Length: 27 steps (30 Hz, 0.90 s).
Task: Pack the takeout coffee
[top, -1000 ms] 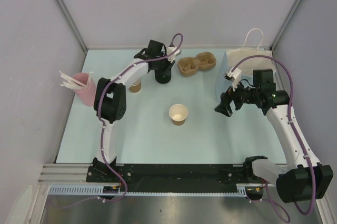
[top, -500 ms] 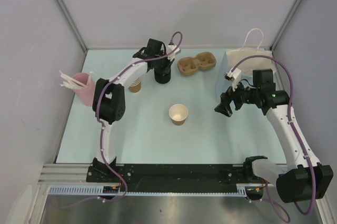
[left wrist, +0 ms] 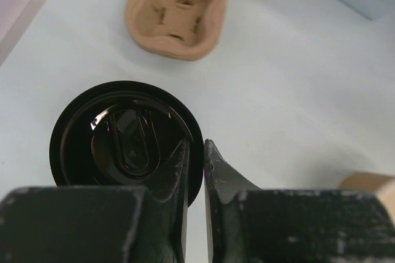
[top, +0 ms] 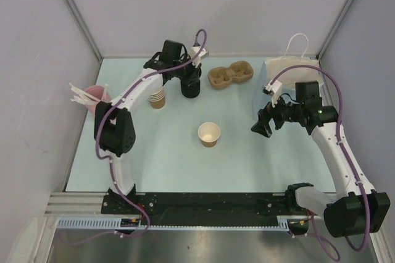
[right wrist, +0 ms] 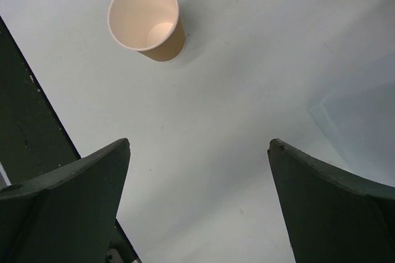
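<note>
The takeout coffee cup point(top: 209, 134) stands open and lidless mid-table, tan outside and cream inside; the right wrist view shows it at upper left point(right wrist: 147, 19). My left gripper point(top: 190, 79) is at the back of the table over a black lid point(top: 192, 90). In the left wrist view its fingers point(left wrist: 195, 146) straddle the right rim of the black lid point(left wrist: 117, 133), pinched nearly together on it. My right gripper point(top: 260, 127) hovers right of the cup, wide open point(right wrist: 200, 142), with only bare table between its fingers.
A tan pulp cup carrier point(top: 230, 75) lies behind the lid, also in the left wrist view point(left wrist: 177, 13). A white paper bag point(top: 290, 71) with handles stands at back right. Nested tan cups point(top: 158, 98) and a pink cup of stirrers point(top: 92, 99) sit at left.
The left arm's elbow has swung left and its wrist has risen at the lid, with the jaws narrowing on the rim. The right arm and the cup have not moved.
</note>
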Each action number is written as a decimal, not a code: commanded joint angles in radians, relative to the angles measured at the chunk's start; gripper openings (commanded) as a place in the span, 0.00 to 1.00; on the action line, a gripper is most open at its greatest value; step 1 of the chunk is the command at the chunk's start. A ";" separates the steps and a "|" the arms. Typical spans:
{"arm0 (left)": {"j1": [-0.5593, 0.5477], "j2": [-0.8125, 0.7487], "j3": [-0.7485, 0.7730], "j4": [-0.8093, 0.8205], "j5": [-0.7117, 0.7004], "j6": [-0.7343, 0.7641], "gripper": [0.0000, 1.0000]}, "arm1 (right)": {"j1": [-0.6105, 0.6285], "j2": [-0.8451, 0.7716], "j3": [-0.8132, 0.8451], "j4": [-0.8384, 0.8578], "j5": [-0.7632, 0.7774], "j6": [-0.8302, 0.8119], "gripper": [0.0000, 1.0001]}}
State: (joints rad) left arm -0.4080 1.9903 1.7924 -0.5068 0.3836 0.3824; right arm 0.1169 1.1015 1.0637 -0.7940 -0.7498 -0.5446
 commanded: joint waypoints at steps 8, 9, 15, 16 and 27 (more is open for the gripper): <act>0.001 -0.543 -0.362 -0.085 0.503 0.134 0.17 | 0.056 -0.083 0.002 0.030 -0.071 -0.040 1.00; 0.001 -0.570 -0.379 -0.108 0.524 0.176 0.17 | 0.084 -0.103 0.002 0.059 -0.044 -0.043 1.00; -0.009 -0.682 -0.455 -0.442 0.739 0.442 0.20 | 0.315 -0.226 0.008 0.225 0.116 -0.096 1.00; -0.009 -0.685 -0.458 -0.485 0.762 0.481 0.20 | 0.340 -0.221 0.019 0.223 0.119 -0.115 1.00; -0.047 -0.530 -0.412 -0.960 0.878 0.854 0.15 | 0.633 -0.076 0.131 0.154 0.177 -0.325 1.00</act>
State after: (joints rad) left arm -0.4255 1.4223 1.3441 -1.2648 1.1854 1.0836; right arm 0.6540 0.9916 1.1305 -0.6384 -0.6762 -0.7723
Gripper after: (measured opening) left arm 0.173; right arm 0.994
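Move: The paper cup that the left hand's black lid is bound for stands about 23 cm back from that hand, 4 cm to its right and 12 cm below. From the same hand, the lid stack is some 4 cm ahead and 3 cm left, and the cup carrier 9 cm ahead and 13 cm right, both about as low. From the empty right hand the paper cup lies roughly 18 cm left, level fore and aft, 15 cm below. Keeping the black lid pinched by its rim, the left hand sweeps about 30 cm back from the lid stack towards the paper cup, arching up and then sinking, while turning nearly 50 degrees clockwise. The right hand, fingers still wide open, swings about 12 cm left towards the cup, also back and up, turning counter-clockwise as its fingertips tilt up. ##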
